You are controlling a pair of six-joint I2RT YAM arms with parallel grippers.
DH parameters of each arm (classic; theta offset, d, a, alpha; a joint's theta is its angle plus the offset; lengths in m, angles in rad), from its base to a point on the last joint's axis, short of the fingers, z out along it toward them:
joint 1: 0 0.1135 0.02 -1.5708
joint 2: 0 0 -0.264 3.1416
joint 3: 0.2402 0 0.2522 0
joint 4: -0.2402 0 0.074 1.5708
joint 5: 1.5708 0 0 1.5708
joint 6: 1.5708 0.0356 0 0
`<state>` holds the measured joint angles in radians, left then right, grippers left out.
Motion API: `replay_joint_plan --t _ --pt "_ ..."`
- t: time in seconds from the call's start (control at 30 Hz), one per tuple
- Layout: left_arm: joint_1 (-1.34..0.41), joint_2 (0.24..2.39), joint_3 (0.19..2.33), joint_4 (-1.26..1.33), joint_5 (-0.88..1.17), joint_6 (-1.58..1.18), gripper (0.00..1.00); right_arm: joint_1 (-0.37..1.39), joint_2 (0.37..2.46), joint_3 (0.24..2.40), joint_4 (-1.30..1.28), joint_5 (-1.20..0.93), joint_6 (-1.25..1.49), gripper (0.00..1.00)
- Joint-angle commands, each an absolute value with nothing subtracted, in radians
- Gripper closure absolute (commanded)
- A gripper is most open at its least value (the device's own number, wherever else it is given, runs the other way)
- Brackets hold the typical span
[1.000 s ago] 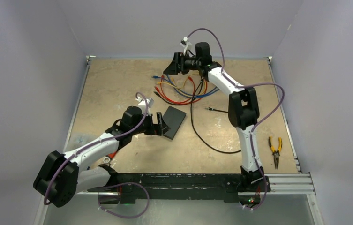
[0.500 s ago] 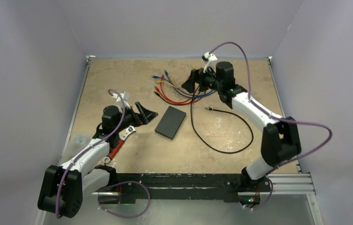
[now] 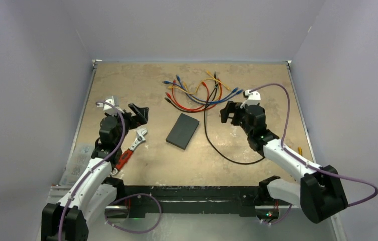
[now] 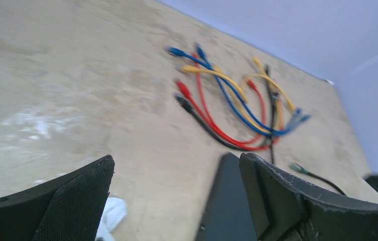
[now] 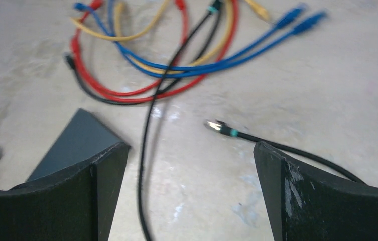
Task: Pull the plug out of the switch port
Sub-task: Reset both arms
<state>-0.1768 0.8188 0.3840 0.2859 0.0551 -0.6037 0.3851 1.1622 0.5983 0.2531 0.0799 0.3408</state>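
Note:
The switch (image 3: 182, 131), a flat matte black box, lies in the middle of the table with no cable in it; its sockets cannot be seen. It also shows in the wrist views, switch (image 4: 227, 206) and switch (image 5: 74, 145). The plug (image 5: 219, 126), metal-tipped with a teal ring, lies loose on the table at the end of a black cable (image 3: 227, 155), right of the switch. My left gripper (image 3: 140, 114) hangs open and empty to the left of the switch, left gripper (image 4: 176, 201). My right gripper (image 3: 230, 113) is open and empty above the plug, right gripper (image 5: 189, 191).
A pile of red, blue, yellow and black patch cables (image 3: 197, 93) lies behind the switch. A red-handled wrench (image 3: 131, 145) rests under the left arm. Yellow-handled pliers (image 3: 299, 149) peek out by the right arm near the table's right edge.
The left gripper has drawn back leftward from the switch. The right arm has swung from the cable pile at the back down to the right of the switch.

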Motion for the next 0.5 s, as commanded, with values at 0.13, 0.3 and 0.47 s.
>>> replay_joint_plan --t 0.13,0.3,0.47 --pt "-0.169 0.864 0.337 0.37 -0.398 -0.384 0.07 0.382 1.075 0.443 0.494 0.63 0.372 0.01" --pt "-0.169 0.939 0.258 0.506 -0.535 -0.309 0.06 0.381 1.101 0.437 0.558 0.707 0.348 0.02" --pt "-0.169 1.046 0.209 0.702 -0.521 -0.192 0.04 0.374 1.122 0.351 0.819 0.723 0.143 0.03"
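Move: Neither hand is going for anything. The dark switch lies about 17 cm to the left hand's right and 3 cm back, some 17 cm below it; the wrench is about 6 cm left and 11 cm back. From the right hand the switch is about 21 cm left, 5 cm back and 15 cm down; the black cable's plug is some 3 cm ahead and 2 cm left, the cable bundle about 11 cm ahead and 13 cm left. Outward and apart, both empty hands swing away from the switch. The left goes about 10 cm left while sinking some 8 cm, turning counter-clockwise with its left side rising; the right goes about 10 cm right at nearly level height, turning some 30 degrees clockwise and tipping its fingers up a little. Both grippers stay wide open, touching nothing. ##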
